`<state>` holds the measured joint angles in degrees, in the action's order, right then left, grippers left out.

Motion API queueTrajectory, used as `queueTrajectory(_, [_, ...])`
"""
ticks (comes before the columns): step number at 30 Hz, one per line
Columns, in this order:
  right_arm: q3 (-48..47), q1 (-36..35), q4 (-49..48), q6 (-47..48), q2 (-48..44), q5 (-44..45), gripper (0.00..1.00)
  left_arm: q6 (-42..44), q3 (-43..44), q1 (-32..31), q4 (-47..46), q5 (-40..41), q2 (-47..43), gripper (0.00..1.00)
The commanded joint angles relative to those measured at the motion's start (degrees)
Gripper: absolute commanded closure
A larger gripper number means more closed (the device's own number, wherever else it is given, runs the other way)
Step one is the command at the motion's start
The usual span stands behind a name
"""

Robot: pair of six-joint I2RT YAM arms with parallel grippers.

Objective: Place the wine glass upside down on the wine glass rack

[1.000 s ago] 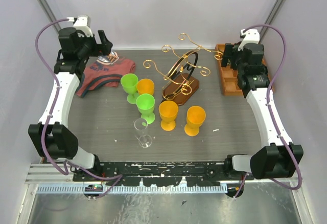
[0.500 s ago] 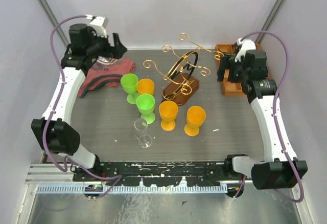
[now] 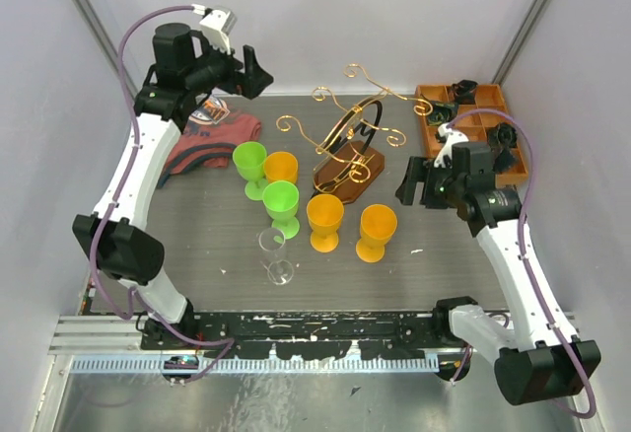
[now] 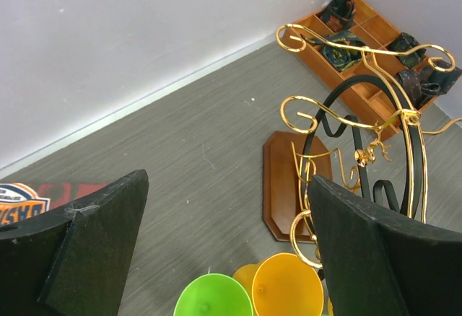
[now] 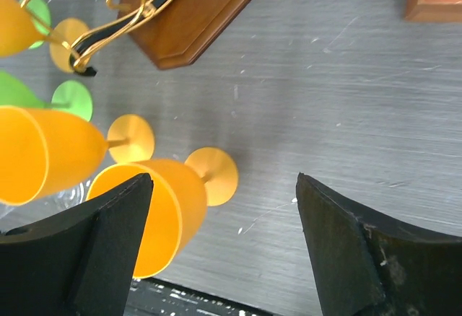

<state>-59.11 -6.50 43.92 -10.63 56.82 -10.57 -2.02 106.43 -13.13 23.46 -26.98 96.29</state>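
Note:
A clear wine glass (image 3: 278,259) stands upright near the table's front. Green goblets (image 3: 249,163) and orange goblets (image 3: 377,230) stand upright in a cluster behind it. The gold wire rack (image 3: 350,131) on its brown wooden base (image 3: 352,174) stands behind them, with nothing hanging on it. My left gripper (image 3: 254,69) is open and empty, held high at the back left; its view shows the rack (image 4: 361,128) and goblet rims (image 4: 289,287) below. My right gripper (image 3: 414,183) is open and empty, right of the rack, above an orange goblet (image 5: 155,211).
An orange compartment tray (image 3: 471,126) with dark items sits at the back right. A red shirt (image 3: 202,141) lies at the back left. White walls close the back and sides.
My left gripper has risen and swung right, toward the rack. My right gripper has left the orange tray and moved left and nearer, beside the rack and orange goblets.

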Motion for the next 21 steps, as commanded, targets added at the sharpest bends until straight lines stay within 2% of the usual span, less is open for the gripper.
queueTrajectory(1, [1.3, -5.3, 0.0, -5.8, -1.9, 1.8, 0.15, -1.2, 1.3, -0.7, 0.2, -1.7, 1.0, 0.02])
queueTrajectory(7, [4.4, -11.1, -0.7, -8.3, -0.9, 5.1, 0.17, -1.0, -0.6, -0.8, 0.5, 0.0, -0.5, 0.02])
queueTrajectory(11, [5.0, -13.8, -0.4, -7.8, 1.4, 8.9, 0.24, -1.1, -1.1, -0.8, 1.7, 0.8, -1.3, 0.02])
queueTrajectory(16, [5.0, -15.0, -0.8, -6.3, 3.8, 10.5, 0.42, -1.2, -1.0, -0.9, 2.9, 1.4, -2.0, 0.02])
queueTrajectory(21, [3.8, -15.2, -0.6, -5.6, 5.0, 11.4, 0.76, -2.4, -1.0, -0.9, 2.4, 1.9, -2.2, 0.02])
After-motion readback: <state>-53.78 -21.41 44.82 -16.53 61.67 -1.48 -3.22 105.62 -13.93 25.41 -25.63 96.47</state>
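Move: The right-hand orange wine glass stands roughly 7 cm left of the right hand, 4 cm back and 12 cm below. The middle orange glass is another 11 cm to its left and 3 cm farther out; the rack's wooden base lies about 15 cm ahead of the right hand and 12 cm left, some 18 cm below. From the left hand, the right-hand orange wine glass is around 30 cm right, 23 cm back and 29 cm below. Swinging left and back, then sinking about 6 cm, the right hand closes across the orange glass's right rim. ##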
